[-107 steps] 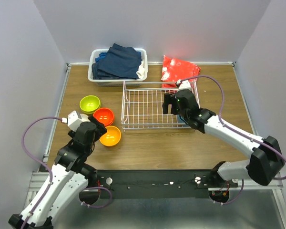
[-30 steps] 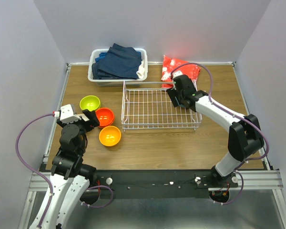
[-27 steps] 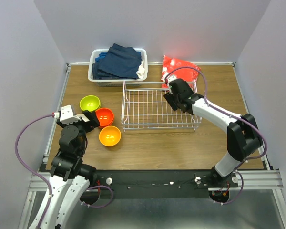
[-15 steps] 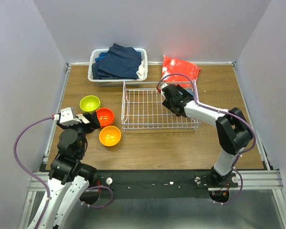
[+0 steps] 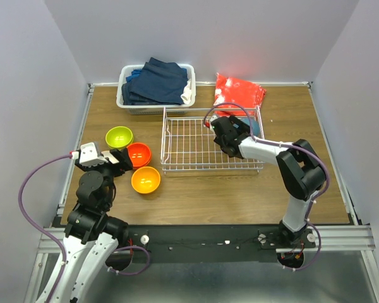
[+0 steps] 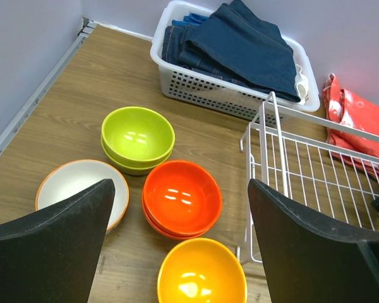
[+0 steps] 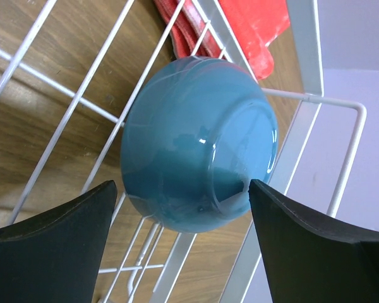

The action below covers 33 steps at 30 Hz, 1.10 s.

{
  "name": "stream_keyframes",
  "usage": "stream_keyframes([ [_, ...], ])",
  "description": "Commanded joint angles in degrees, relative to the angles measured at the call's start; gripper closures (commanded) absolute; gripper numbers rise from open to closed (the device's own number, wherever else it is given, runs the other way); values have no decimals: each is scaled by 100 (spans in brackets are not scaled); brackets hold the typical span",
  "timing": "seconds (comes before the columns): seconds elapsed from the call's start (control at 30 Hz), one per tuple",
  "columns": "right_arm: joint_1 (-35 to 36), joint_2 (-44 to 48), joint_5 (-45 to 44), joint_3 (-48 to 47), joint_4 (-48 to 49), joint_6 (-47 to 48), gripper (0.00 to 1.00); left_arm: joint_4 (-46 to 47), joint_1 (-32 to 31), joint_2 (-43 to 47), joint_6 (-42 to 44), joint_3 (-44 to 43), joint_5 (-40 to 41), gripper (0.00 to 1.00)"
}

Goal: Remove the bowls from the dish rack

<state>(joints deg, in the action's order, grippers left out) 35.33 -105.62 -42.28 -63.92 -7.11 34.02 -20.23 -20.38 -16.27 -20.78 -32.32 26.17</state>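
The white wire dish rack (image 5: 165,144) (image 6: 265,136) stands mid-table. One teal bowl (image 7: 196,164) (image 5: 257,129) leans tilted in its far right corner, underside toward my right wrist camera. My right gripper (image 7: 180,189) (image 5: 242,131) is open, with its fingers on either side just short of this bowl. Left of the rack sit the lime green bowls (image 6: 138,136) (image 5: 119,136), the red-orange bowls (image 6: 182,197) (image 5: 139,153), a yellow-orange bowl (image 6: 202,273) (image 5: 146,180) and a white bowl (image 6: 76,189). My left gripper (image 6: 179,189) (image 5: 123,158) hangs open above them and holds nothing.
A white plastic tub of dark blue clothes (image 5: 156,85) (image 6: 230,53) stands behind the rack's left end. A red bag (image 5: 239,93) (image 6: 354,120) (image 7: 246,25) lies just beyond the rack's far right corner. Walls close in the table on three sides.
My right wrist has come down lower over the rack while the elbow folded inward, turning the gripper toward the corner bowl. The left arm has risen.
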Motion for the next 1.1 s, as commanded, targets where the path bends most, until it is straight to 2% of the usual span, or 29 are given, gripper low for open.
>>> stream_keyframes([
  [0.0,-9,-336,-201,161,325,184,9,81,-18,89,56,50,142,5],
  [0.07,-18,-249,-193,108,290,149,11,89,-18,98,65,50,142,5],
  [0.3,0,138,-26,-41,105,-115,39,72,-18,98,56,41,107,5],
  [0.37,44,261,-17,-59,53,-185,42,80,-18,72,47,50,99,5],
  [0.5,79,393,62,-121,-44,-326,55,80,-10,37,39,41,63,5],
  [0.67,97,472,-8,-121,-62,-519,61,54,17,-16,30,32,2,5],
  [1.07,220,1078,668,-410,-229,-1371,69,10,96,-227,3,15,-288,5],
])
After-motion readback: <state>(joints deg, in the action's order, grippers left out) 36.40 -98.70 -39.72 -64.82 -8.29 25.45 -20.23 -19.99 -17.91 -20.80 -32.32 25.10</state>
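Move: The blue bowl, still tilted on edge in the right end of the dish rack, lies about 4 cm ahead of the right hand, 1 cm to its right and 1 cm below it, already between the open fingers. The rack's middle is some 14 cm to this hand's left and 3 cm back, 5 cm lower; the red cloth lies roughly 18 cm ahead and 5 cm left. From the left hand the blue bowl is about 22 cm ahead, 47 cm right and 18 cm lower. The blue bowl is pinched between the right hand's two fingers, which close from wide open to a bit over half, one on its rim side and one on its base side. The hand then draws it up about 4 cm in two short pulls with a brief pause between, drifting some 2 cm left at the end as the wrist rolls its left side up and tips up slightly, about 15 degrees in all. ##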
